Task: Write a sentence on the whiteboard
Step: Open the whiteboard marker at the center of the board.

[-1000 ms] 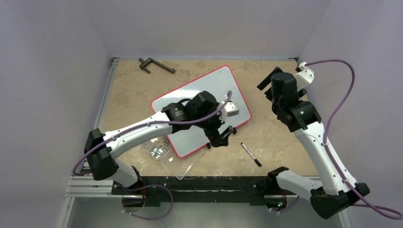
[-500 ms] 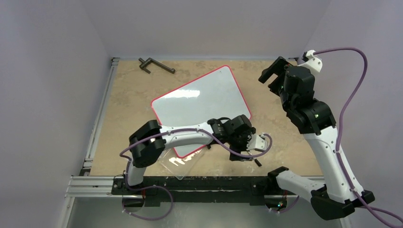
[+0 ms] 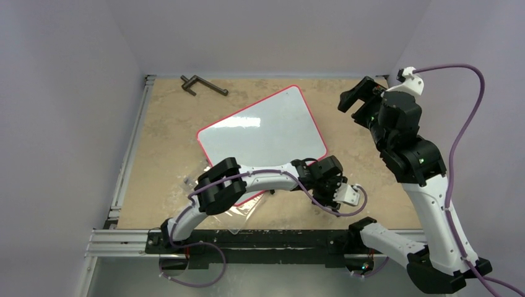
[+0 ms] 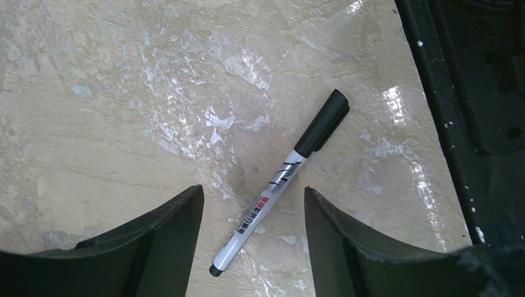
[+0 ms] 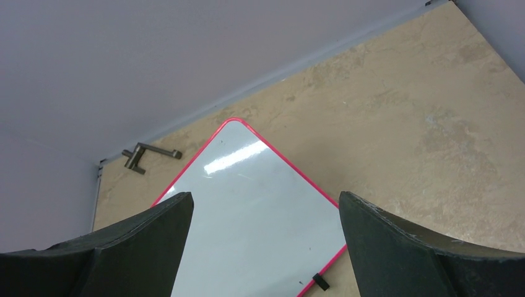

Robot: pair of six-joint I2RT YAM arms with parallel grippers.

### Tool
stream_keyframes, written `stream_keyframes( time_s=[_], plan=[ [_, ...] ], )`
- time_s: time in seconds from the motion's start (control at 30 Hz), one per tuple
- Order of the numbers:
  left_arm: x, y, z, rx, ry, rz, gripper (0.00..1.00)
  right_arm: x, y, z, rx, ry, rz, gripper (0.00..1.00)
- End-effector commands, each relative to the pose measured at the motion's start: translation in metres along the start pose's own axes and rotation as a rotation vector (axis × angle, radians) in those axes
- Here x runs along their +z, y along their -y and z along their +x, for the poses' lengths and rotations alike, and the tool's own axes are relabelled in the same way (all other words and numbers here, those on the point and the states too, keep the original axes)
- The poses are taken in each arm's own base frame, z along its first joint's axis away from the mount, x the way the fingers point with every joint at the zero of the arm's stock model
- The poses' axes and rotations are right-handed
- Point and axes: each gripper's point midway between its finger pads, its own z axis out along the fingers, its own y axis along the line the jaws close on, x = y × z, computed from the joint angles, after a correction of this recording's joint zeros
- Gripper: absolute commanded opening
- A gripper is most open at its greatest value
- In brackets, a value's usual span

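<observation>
The whiteboard, white with a red rim, lies tilted mid-table; the right wrist view shows the whiteboard plain white, and no sentence shows on it. A black-capped marker lies flat on the table in the left wrist view. My left gripper is open low over it, one finger on each side of the barrel, neither touching. From above, the left gripper hides the marker, right of the board's near corner. My right gripper hangs open and empty high at the back right, with the right gripper facing the board.
A clear plastic box lies by the board's near-left edge, partly under the left arm. A dark metal crank rests at the back left. The black frame rail runs just in front of the marker. Purple walls enclose the table.
My left arm swung off the board to the near right and came down over the marker, its jaws narrowing. My right arm pulled up.
</observation>
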Motion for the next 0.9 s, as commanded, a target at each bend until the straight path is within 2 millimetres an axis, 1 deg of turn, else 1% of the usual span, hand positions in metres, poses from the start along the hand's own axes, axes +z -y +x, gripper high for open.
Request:
stream_keyframes(
  time_s=[0.0, 0.03, 0.07, 0.3, 0.33, 0.37, 0.4, 0.5, 0.53, 0.57, 0.6, 0.7, 0.77, 0.87],
  plan=[
    [0.005, -0.009, -0.012, 0.067, 0.005, 0.002, 0.55, -0.005, -0.008, -0.006, -0.013, 0.012, -0.056, 0.89],
    [0.008, -0.008, -0.007, 0.066, -0.011, 0.013, 0.51, -0.005, -0.008, -0.005, -0.016, 0.009, -0.056, 0.89],
    [0.01, -0.007, -0.004, 0.064, -0.022, 0.019, 0.49, -0.005, -0.008, -0.004, -0.019, 0.007, -0.056, 0.89],
    [0.019, 0.007, 0.02, 0.042, -0.077, 0.063, 0.48, -0.003, -0.009, -0.001, -0.024, -0.002, -0.065, 0.89],
    [0.02, 0.008, 0.022, 0.039, -0.08, 0.065, 0.44, -0.003, -0.009, 0.0, -0.023, -0.004, -0.067, 0.89],
    [0.021, 0.01, 0.023, 0.035, -0.083, 0.072, 0.39, -0.002, -0.01, 0.002, -0.024, -0.009, -0.069, 0.89],
    [0.021, 0.012, 0.025, 0.031, -0.088, 0.082, 0.32, -0.001, -0.01, 0.003, -0.024, -0.011, -0.071, 0.89],
    [0.022, 0.019, 0.031, 0.014, -0.111, 0.118, 0.04, 0.0, -0.011, 0.006, -0.025, -0.017, -0.077, 0.89],
    [0.021, 0.021, 0.031, 0.007, -0.117, 0.124, 0.0, 0.0, -0.011, 0.006, -0.026, -0.018, -0.08, 0.89],
    [0.019, 0.023, 0.033, -0.002, -0.121, 0.127, 0.0, 0.0, -0.012, 0.005, -0.028, -0.016, -0.082, 0.89],
    [0.016, 0.022, 0.03, -0.005, -0.107, 0.117, 0.0, 0.0, -0.013, 0.004, -0.029, -0.011, -0.088, 0.9],
    [-0.003, 0.016, 0.011, -0.022, -0.024, 0.067, 0.0, -0.002, -0.016, -0.002, -0.044, 0.007, -0.106, 0.9],
    [-0.019, 0.006, -0.005, -0.079, 0.047, 0.025, 0.0, -0.005, -0.02, -0.01, -0.05, 0.026, -0.124, 0.9],
    [-0.05, -0.009, -0.031, -0.172, 0.146, -0.032, 0.0, -0.012, -0.031, -0.027, -0.049, 0.065, -0.168, 0.9]
  ],
)
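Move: The marker lies almost under the left hand, its middle about 3 cm below and 1 cm to the right, with the cap end pointing back and right. The whiteboard's centre is some 20 cm ahead of the left hand and 20 cm to its left; the black clip on the board's near edge is about 5 cm ahead and 19 cm left. From the right hand the marker is roughly 14 cm back, 5 cm left and 40 cm below. Straddling the marker with half-open fingers, the left hand sinks a little over 2 cm around the white barrel and pinches it near its middle, closing almost fully. With that grip kept, it then starts drawing left, away from where the marker lay, by about 2 cm, rising barely half a centimetre. ##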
